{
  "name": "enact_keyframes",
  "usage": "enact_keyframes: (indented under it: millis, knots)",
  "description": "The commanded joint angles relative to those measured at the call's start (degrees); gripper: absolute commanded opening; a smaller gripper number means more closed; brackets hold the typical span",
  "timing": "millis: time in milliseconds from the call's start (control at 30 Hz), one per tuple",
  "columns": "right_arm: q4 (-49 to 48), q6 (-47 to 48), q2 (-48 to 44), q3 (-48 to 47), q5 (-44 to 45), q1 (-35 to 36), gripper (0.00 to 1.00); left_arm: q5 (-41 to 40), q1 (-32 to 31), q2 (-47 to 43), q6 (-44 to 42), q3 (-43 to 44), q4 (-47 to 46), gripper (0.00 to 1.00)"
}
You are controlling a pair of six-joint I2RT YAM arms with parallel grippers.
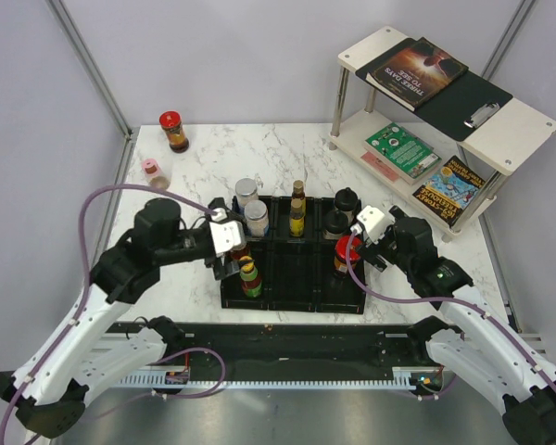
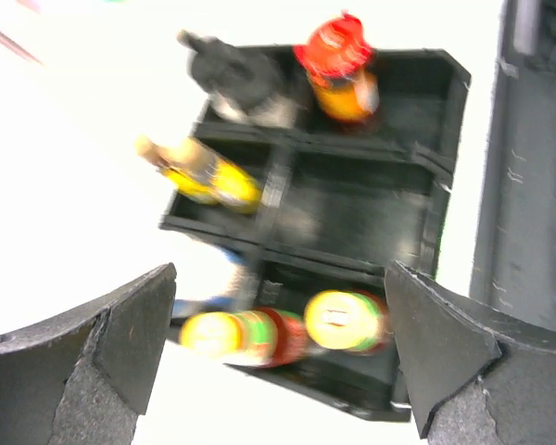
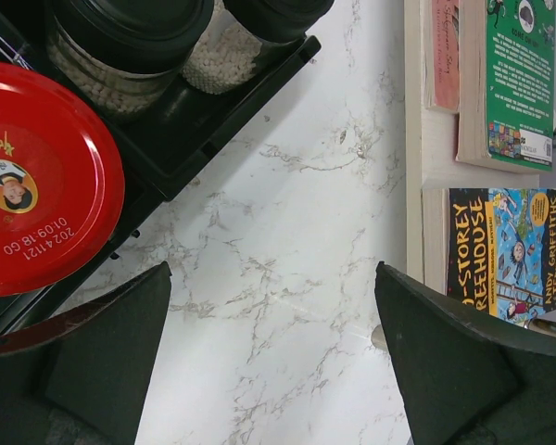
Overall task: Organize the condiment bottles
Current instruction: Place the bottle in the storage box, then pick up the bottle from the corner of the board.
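The black tray [image 1: 292, 298] holds several condiment bottles: two yellow-capped sauce bottles [image 1: 248, 274], silver-lidded jars [image 1: 256, 216], slim dark bottles [image 1: 297, 211], black-lidded jars [image 1: 346, 201] and a red-capped jar [image 1: 345, 250]. A second red-capped jar [image 1: 173, 130] and a pink-lidded shaker [image 1: 153, 172] stand on the marble at the far left. My left gripper [image 2: 283, 343] hangs open above the yellow-capped bottles [image 2: 343, 320], touching neither; its view is blurred. My right gripper [image 3: 273, 352] is open over bare marble, just right of the red cap [image 3: 37, 176].
A two-tier shelf [image 1: 524, 130] with books [image 1: 417, 69] stands at the back right; its lower books [image 3: 505, 250] lie close beside my right gripper. A metal frame post [image 1: 88, 65] runs along the table's left edge.
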State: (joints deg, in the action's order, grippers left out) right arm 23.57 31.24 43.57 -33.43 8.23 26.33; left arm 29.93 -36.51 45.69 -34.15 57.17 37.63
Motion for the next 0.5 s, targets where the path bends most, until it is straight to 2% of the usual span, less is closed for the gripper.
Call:
enact_keyframes:
  millis: [0, 67, 167, 267, 300, 367, 400, 467]
  knots:
    - [-0.6, -0.4, -0.4, -0.3, -0.6, -0.3, 0.98, -9.5, 0.2, -0.6, -1.2, 6.6, -0.2, 0.99]
    - [-0.6, -0.5, -0.4, -0.3, -0.6, -0.3, 0.98, -16.2, 0.6, 0.0, -1.8, 7.0, -2.9, 0.99]
    - [-0.5, -0.5, -0.6, -0.4, -0.6, -0.4, 0.98, -18.6, 4.2, 2.5, -1.7, 6.7, -6.6, 0.99]
    - [-0.5, -0.5, -0.7, -0.4, -0.8, -0.5, 0.98, -12.0, 13.7, 7.7, 0.8, 9.1, -7.6, 0.99]
    - [-0.5, -0.5, -0.8, -0.4, -0.8, -0.6, 0.98, -10.0, 19.4, 9.2, 1.5, 10.0, -8.2, 0.99]
    - [-0.5, -0.5, -0.8, -0.4, -0.9, -0.7, 0.98, -5.5, 24.6, 14.4, 3.5, 13.0, -9.2, 0.99]
    - [-0.5, -0.5, -0.7, -0.4, -0.9, -0.7, 0.98, -5.2, 28.0, 16.3, 3.9, 13.6, -10.3, 0.99]
    - [-0.5, -0.4, -0.5, -0.3, -1.0, -0.7, 0.98, -7.0, 30.0, 20.6, 4.1, 14.8, -14.4, 0.99]
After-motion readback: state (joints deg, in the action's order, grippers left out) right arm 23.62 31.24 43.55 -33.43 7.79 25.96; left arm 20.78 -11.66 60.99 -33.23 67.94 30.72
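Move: The far red-capped bottle stands about 42 cm ahead of the left hand, 23 cm to its left and 17 cm lower. The pink-capped bottle is nearer, about 30 cm ahead and 28 cm left. The rear silver-lidded jar in the box is about 22 cm ahead and 1 cm left; the bottle just placed is almost straight below, 1 cm back and 1 cm right. From the right hand, the red-capped bottle lies roughly 34 cm ahead and 56 cm left. The open left hand rises, then sweeps forward-left about 18 cm towards the red-capped bottle, turning 30 degrees counter-clockwise. ##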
